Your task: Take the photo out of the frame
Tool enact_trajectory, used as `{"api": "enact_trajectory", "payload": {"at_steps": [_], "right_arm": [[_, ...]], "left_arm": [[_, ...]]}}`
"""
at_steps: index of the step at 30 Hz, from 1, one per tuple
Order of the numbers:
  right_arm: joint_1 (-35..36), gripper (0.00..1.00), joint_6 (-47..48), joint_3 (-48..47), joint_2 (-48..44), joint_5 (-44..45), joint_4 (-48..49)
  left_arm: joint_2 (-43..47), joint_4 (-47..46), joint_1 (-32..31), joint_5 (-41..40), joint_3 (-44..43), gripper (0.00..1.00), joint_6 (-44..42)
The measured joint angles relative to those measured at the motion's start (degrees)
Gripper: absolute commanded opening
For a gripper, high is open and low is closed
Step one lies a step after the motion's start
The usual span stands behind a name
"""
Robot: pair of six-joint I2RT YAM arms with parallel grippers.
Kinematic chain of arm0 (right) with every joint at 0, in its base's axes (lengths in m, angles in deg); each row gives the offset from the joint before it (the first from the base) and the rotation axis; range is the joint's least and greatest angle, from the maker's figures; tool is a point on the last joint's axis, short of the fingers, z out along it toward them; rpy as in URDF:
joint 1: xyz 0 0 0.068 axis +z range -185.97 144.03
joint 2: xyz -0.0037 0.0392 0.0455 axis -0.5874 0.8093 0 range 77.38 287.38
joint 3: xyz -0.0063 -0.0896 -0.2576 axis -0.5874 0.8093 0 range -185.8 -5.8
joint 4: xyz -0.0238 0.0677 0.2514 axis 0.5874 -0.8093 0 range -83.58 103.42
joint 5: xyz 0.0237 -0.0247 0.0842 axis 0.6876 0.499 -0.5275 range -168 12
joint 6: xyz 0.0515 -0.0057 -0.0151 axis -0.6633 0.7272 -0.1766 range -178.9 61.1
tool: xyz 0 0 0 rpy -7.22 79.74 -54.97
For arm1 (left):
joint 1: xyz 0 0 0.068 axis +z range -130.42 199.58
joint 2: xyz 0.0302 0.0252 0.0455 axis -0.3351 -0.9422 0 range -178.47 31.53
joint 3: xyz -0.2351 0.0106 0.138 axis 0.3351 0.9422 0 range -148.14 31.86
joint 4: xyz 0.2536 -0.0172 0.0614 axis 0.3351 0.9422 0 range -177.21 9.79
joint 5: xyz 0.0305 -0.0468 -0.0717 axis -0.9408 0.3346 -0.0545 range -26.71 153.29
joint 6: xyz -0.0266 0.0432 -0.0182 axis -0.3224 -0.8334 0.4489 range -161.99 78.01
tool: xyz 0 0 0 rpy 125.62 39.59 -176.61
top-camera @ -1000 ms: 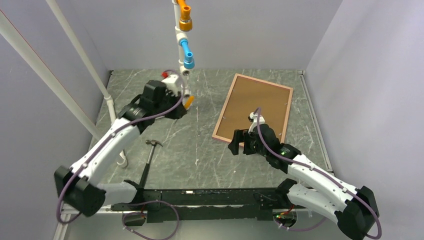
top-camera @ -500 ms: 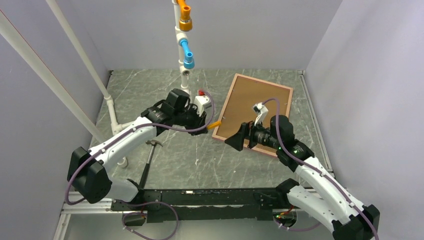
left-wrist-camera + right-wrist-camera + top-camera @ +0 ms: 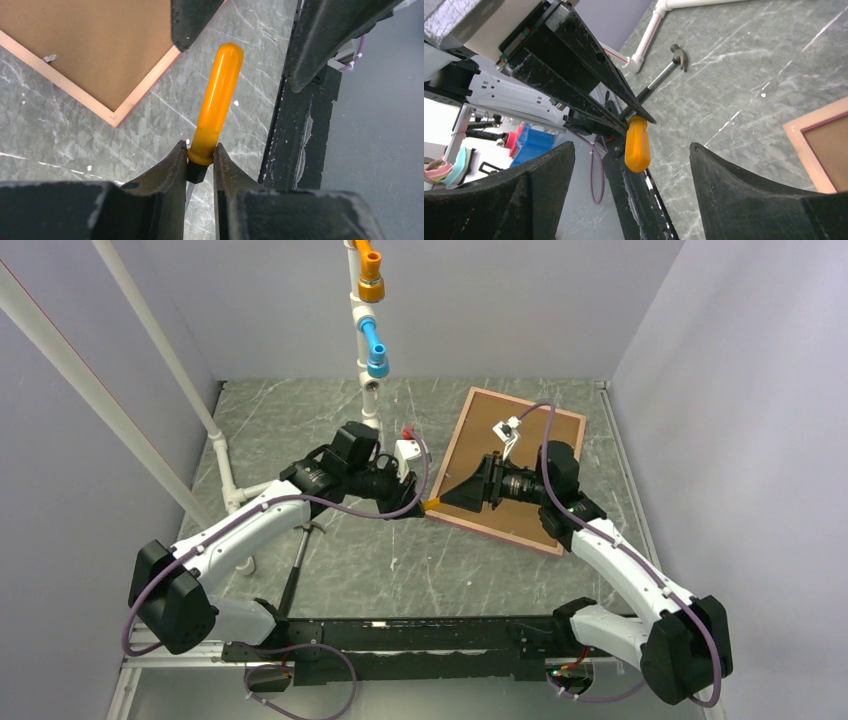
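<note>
The frame (image 3: pixel 462 455) lies face down at the back right, its brown backing board up inside a pink-wood rim (image 3: pixel 75 90). The photo is hidden under the board. My left gripper (image 3: pixel 410 502) is shut on a screwdriver just below its orange handle (image 3: pixel 216 100), by the frame's near-left corner. The handle points away toward my right gripper (image 3: pixel 450 498). That gripper stands open facing left, with the handle's tip (image 3: pixel 637 145) between its wide fingers (image 3: pixel 724 180) and touching neither.
A hammer (image 3: pixel 300 550) lies on the grey marbled table near the left arm. A white pipe stand with orange and blue fittings (image 3: pixel 370 320) rises at the back centre. White pipes slant along the left wall (image 3: pixel 150 350).
My left arm swung right from the pipe stand, carrying the screwdriver to the frame's near-left corner. My right gripper turned to face left around the handle and narrowed slightly.
</note>
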Motion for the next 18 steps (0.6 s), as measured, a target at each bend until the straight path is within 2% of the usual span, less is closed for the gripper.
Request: {"api": "enact_trajectory", "payload": {"at_steps": [7,15,18], "right_arm": [[2.1,0.72,-3.6,2.3,2.7,0.0,9.4],[5.0,0.57,-6.4,4.2,6.2,0.5,14.7],[5.4,0.55,-6.9,4.3,6.4,0.6,16.2]], "left_arm": [[-0.2,-0.5,-0.2,2.3,0.0,0.00,0.3],[-1.4,-1.5,-0.2,4.1,0.0,0.00,0.5],[-1.7,-1.6,-0.2,4.5,0.0,0.00,1.0]]}}
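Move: The screwdriver's orange handle sticks out of the left hand's pinch, its middle about 4 cm to that hand's right and 2 cm above it. From the open right hand, the handle's middle lies roughly 4 cm to the left, 1 cm back and 2 cm lower. The face-down picture frame is some 18 cm ahead of the right hand, 12 cm to its right and 22 cm below. The hammer lies about 32 cm to the right hand's left, 3 cm back, at table height. The orange handle, still pinched near its collar by the left hand, which barely drifts, is taken in between the right hand's fingers. The right hand slides about 3 cm to the left along the handle towards the left fingertips and dips some 1.5 cm after starting, narrowing its wide-open fingers to a little over half. A firm grip by the right fingers can't yet be seen. ##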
